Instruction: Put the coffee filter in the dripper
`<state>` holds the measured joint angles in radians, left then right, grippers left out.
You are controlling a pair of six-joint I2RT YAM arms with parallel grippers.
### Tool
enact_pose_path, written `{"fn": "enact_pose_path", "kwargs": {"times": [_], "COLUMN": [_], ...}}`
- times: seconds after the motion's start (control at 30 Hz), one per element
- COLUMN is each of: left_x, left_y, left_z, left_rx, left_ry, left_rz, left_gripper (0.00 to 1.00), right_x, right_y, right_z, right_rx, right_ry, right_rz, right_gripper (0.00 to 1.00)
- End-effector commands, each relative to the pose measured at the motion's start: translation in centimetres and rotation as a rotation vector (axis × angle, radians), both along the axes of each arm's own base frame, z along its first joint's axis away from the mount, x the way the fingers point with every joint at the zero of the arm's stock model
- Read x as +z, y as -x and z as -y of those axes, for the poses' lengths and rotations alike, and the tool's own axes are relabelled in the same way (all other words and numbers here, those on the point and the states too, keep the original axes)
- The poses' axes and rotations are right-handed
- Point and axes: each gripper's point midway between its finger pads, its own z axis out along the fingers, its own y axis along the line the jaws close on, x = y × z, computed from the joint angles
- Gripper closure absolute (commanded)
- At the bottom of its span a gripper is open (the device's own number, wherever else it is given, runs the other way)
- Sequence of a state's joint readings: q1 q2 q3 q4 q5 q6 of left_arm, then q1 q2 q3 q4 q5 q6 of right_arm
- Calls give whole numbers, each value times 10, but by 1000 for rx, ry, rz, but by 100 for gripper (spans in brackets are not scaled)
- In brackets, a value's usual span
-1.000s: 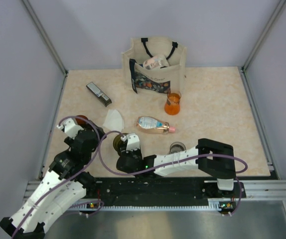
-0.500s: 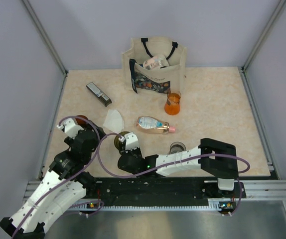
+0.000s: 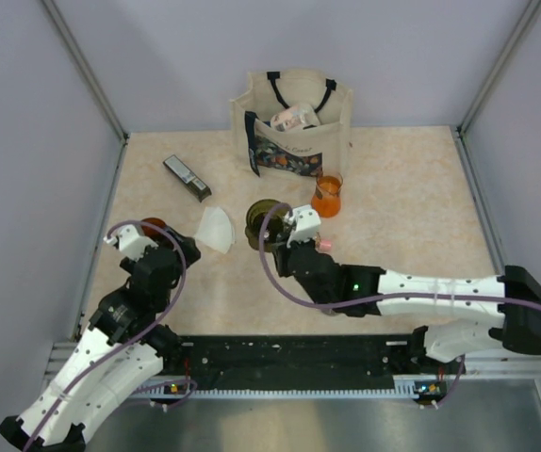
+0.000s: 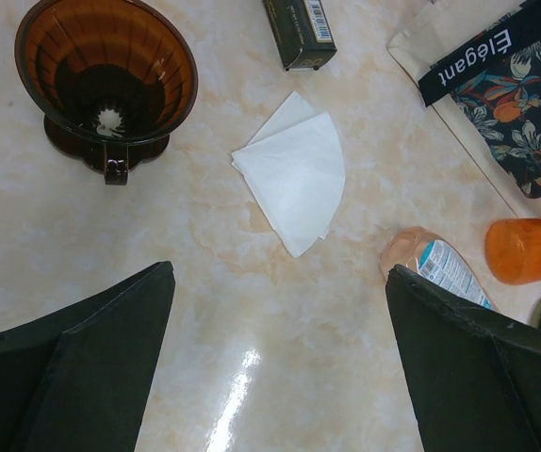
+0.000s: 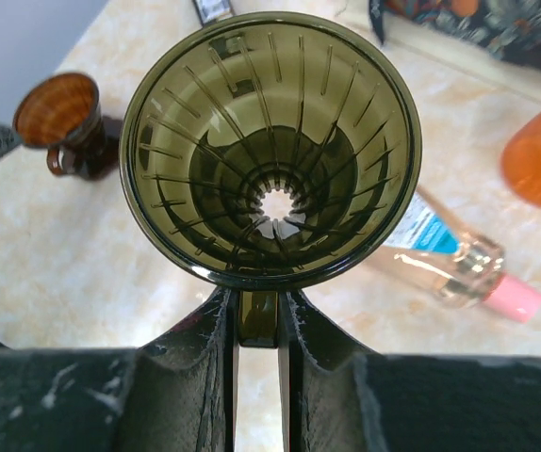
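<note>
The white folded coffee filter (image 3: pixel 216 229) (image 4: pixel 294 179) lies flat on the table. An olive-green ribbed dripper (image 3: pixel 267 223) (image 5: pixel 270 141) hangs above the table to the filter's right, upright and empty. My right gripper (image 3: pixel 287 233) (image 5: pixel 258 311) is shut on its handle. A second, brown dripper (image 3: pixel 154 226) (image 4: pixel 107 85) (image 5: pixel 63 118) stands on the table left of the filter, also empty. My left gripper (image 3: pixel 157 247) (image 4: pixel 280 273) hovers open just in front of the filter and the brown dripper, with nothing between its fingers.
A tote bag (image 3: pixel 294 118) (image 4: pixel 506 85) stands at the back. A black box (image 3: pixel 187 177) (image 4: pixel 299 28) lies behind the filter. An orange flask (image 3: pixel 326 198) (image 5: pixel 539 160) and a lying bottle (image 4: pixel 435 268) (image 5: pixel 450 254) sit right of the filter, the bottle under the right arm.
My right gripper closed on the olive dripper's handle near the front edge, then lifted and carried it back and to the right, beside the filter. The left arm barely moved.
</note>
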<state>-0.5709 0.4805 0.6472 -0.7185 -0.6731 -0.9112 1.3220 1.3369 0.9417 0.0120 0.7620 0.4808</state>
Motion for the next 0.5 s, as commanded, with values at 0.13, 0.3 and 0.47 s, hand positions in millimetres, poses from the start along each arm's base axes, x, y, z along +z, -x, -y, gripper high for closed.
{"fn": "enact_pose_path", "kwargs": {"times": [0.13, 0.3, 0.47], "left_x": [17, 18, 13], "left_y": [-9, -13, -21], "left_z": [6, 15, 25], "left_rx": [-24, -69, -98], "left_ry": [18, 14, 15], "left_rz": [68, 74, 74], "left_gripper": [1, 1, 1], "right_x": [34, 42, 53], "right_y": [-9, 4, 9], "right_z": [64, 97, 143], "right_rx": [-32, -2, -72], "right_ry": [8, 59, 74], "right_rz": [-4, -36, -40], "right_gripper": [100, 100, 100]}}
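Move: The right hand, holding the green dripper by its handle, has the empty glass carafe about 16 cm to its right, 4 cm back and 14 cm below. From that hand, the pink bottle lies some 12 cm ahead, 6 cm right; the orange-filled carafe 21 cm ahead, 15 cm right; the coffee filter 14 cm ahead, 13 cm left. From the left hand, the empty carafe is roughly 35 cm right, 5 cm back, 12 cm below. The right hand keeps pinching the dripper's handle, sweeping it about 11 cm right towards the empty carafe. ##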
